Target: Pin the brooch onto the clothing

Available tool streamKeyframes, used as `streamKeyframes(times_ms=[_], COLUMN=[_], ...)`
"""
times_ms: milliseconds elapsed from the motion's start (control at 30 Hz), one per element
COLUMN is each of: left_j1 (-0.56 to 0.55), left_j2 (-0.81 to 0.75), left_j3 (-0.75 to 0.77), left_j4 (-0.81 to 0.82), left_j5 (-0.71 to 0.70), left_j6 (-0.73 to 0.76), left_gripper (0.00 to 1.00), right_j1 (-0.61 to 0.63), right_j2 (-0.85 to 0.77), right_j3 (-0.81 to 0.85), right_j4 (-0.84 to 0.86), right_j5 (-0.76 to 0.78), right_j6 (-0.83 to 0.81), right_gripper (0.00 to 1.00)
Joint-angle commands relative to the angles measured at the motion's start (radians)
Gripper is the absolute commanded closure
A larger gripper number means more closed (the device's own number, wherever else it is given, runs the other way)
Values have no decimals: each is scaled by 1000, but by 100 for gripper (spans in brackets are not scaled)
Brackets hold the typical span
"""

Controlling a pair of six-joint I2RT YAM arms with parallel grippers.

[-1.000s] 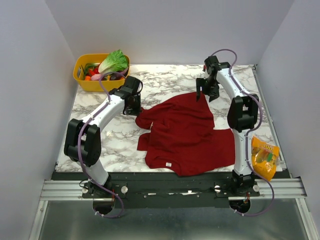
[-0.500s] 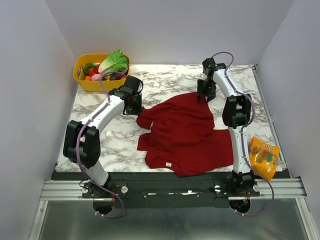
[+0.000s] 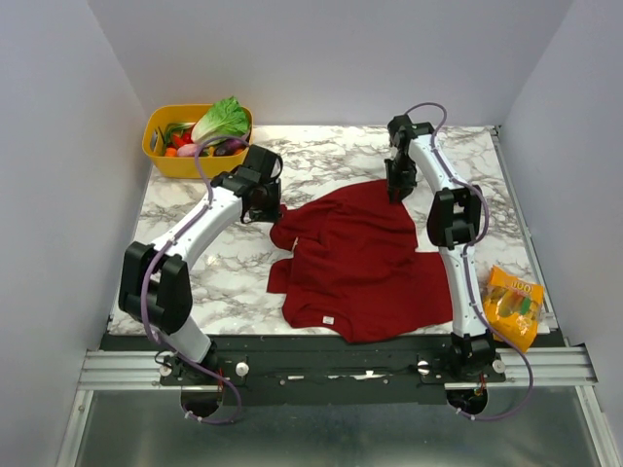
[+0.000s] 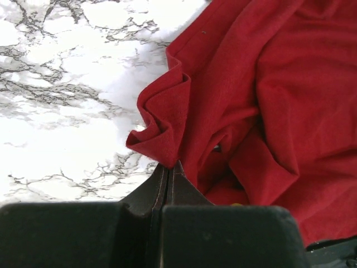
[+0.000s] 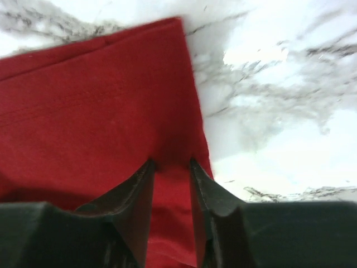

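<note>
The clothing (image 3: 360,258), a dark red T-shirt, lies crumpled on the marble table, its white neck label (image 3: 329,319) near the front edge. My left gripper (image 3: 269,210) is shut on a bunched fold of the shirt's bottom hem; in the left wrist view the fold (image 4: 162,125) rises from the pinched left gripper (image 4: 169,166). A tiny yellow speck (image 4: 237,204) peeks from the folds, perhaps the brooch, mostly hidden. My right gripper (image 3: 397,190) presses down on the shirt's far edge. In the right wrist view the right gripper (image 5: 171,163) has its jaws apart, with flat red cloth (image 5: 95,95) between them.
A yellow basket (image 3: 159,161) of vegetables stands at the back left corner. An orange-yellow snack bag (image 3: 514,306) lies at the front right edge. Grey walls close in the table on three sides.
My right gripper has come down onto the shirt's far edge, its jaws narrowing. The left gripper has shifted slightly right, still pinching the hem fold.
</note>
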Motion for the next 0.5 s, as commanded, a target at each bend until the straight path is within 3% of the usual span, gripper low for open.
streamKeyframes(times_ms=[0, 233, 467], left_j1=[-10, -17, -17], left_j2=[-84, -156, -205], left_j3=[34, 25, 5], left_j4=[-22, -50, -40], left_j5=[39, 22, -23], left_j6=[-2, -1, 8], left_gripper=[100, 100, 100], right_j1=[22, 29, 29], right_j2=[-7, -30, -163], right_j3=[-44, -104, -199], right_j4=[-56, -70, 51], right_j5=[36, 14, 8], right_j6=[-36, -51, -31], right_gripper=[68, 96, 99])
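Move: The right fingers are half open just above the table, over the clothing's right edge; the cloth to pinch lies 2 cm back and 1 cm down, and the far right corner some 5 cm ahead, 1 cm right. From the right hand the brooch is about 14 cm back and 24 cm left. The left hand holds the garment's other end aloft; from it the brooch is roughly 3 cm back, 4 cm right, 7 cm below, and that pinch spot 13 cm ahead, 27 cm right, 11 cm down. The right hand draws back about 3 cm, staying low over the table, while its half-open fingers close fully and pinch the clothing near its right edge, short of the far right corner. Meanwhile the left hand keeps its shut grip on the clothing's other end and lifts it some 6 cm almost straight up, easing slightly back and tilting so that its fingertips swing a little forward. ##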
